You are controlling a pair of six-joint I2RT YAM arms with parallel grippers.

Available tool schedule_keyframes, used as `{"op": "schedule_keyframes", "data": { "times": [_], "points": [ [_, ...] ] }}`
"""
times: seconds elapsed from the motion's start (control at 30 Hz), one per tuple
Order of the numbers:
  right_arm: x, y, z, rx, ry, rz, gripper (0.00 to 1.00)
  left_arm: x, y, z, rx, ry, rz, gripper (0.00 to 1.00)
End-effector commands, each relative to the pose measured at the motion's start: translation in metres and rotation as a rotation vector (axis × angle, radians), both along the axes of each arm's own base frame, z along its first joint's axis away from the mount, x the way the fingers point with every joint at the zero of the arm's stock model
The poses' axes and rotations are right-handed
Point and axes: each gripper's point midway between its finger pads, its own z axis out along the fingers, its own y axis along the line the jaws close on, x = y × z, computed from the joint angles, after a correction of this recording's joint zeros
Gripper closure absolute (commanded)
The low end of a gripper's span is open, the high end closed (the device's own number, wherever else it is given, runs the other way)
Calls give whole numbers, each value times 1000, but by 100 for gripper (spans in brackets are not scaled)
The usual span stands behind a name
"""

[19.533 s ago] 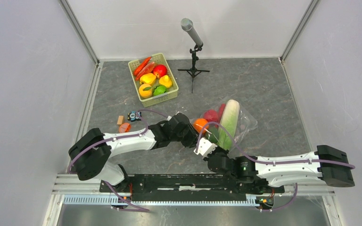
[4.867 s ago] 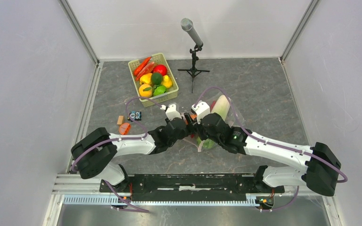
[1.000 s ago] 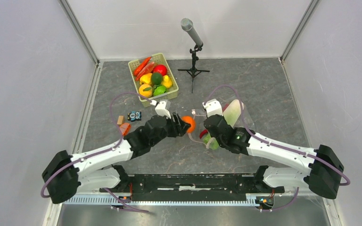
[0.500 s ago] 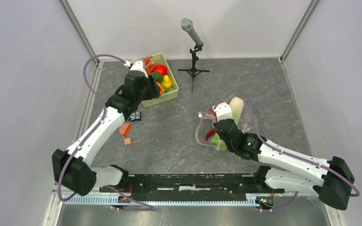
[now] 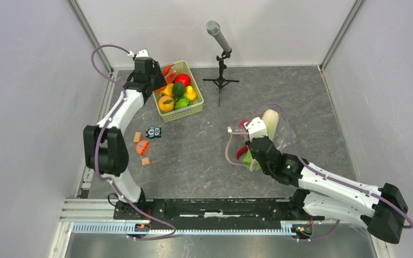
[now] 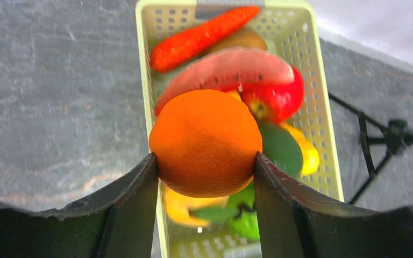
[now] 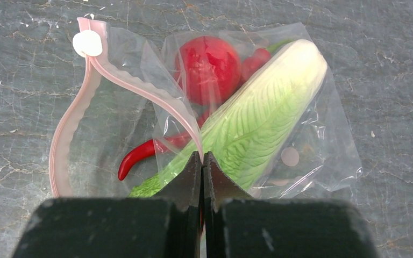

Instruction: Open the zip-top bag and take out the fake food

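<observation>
The orange (image 6: 205, 141) is clamped between the fingers of my left gripper (image 6: 205, 157), which hangs over the left side of the yellow-green basket (image 6: 142, 64); in the top view that gripper (image 5: 151, 81) is at the basket's left rim. The zip-top bag (image 7: 322, 150) lies open at the table's right middle. My right gripper (image 7: 202, 157) is shut on its pink zip strip (image 7: 67, 129), holding the mouth up. Inside lie a long white-and-green cabbage (image 7: 258, 118), a round red piece (image 7: 207, 67) and a red chili (image 7: 137, 156). From above, the bag (image 5: 279, 134) sits just beyond the right gripper (image 5: 246, 153).
The basket (image 5: 193, 110) holds a carrot, a watermelon slice, a red apple, yellow peppers and green fruit. A microphone on a tripod (image 5: 220, 43) stands to the right of it. A small toy (image 5: 152, 132), an orange piece (image 5: 142, 148) and wooden blocks (image 5: 146, 160) lie at the left.
My left arm has carried the orange from beside the bag to above the basket at the back left. The right gripper keeps its grip on the bag's strip.
</observation>
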Motion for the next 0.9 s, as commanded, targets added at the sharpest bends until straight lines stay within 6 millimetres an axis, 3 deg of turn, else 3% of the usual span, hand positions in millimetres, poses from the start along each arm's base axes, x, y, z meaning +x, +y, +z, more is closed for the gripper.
{"op": "schedule_keyframes", "data": {
  "times": [0.0, 0.17, 0.27, 0.37, 0.47, 0.67, 0.87],
  "points": [
    [5, 4, 12, 31, -50, 18, 100, 58, 16, 18, 11, -129, -3, 63],
    [6, 7, 9, 16, -44, 32, 100, 95, 16, -6, 7, -105, -20, 52],
    [7, 10, 9, 11, -43, 42, 100, 105, 19, -17, 21, -82, -12, 27],
    [8, 11, 8, 10, -41, 49, 100, 106, 23, -15, 35, -87, 8, 11],
    [8, 12, 8, 13, -38, 54, 100, 100, 27, -8, 46, -88, 22, 0],
    [7, 13, 17, 37, -52, 61, 100, 77, 15, 14, 0, -98, -38, 0],
    [8, 14, 25, 34, -65, 69, 100, 22, -19, 41, -112, -118, -131, 1]
  ]
}}
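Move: The left hand holds the orange above the basket; its spot in the basket's far-left corner lies about 9 cm ahead, 2 cm left and 9 cm below. The watermelon slice is about 5 cm ahead, 1 cm right, the carrot about 10 cm ahead, 1 cm right, and the red pepper about 6 cm ahead, 7 cm right, all some 11 cm down. From the right hand, still pinching the bag's rim, that corner is roughly 34 cm ahead, 34 cm left and 4 cm below. Left hand lowers the orange about 9 cm forward into the basket's far-left corner, opens, then withdraws back and up. ##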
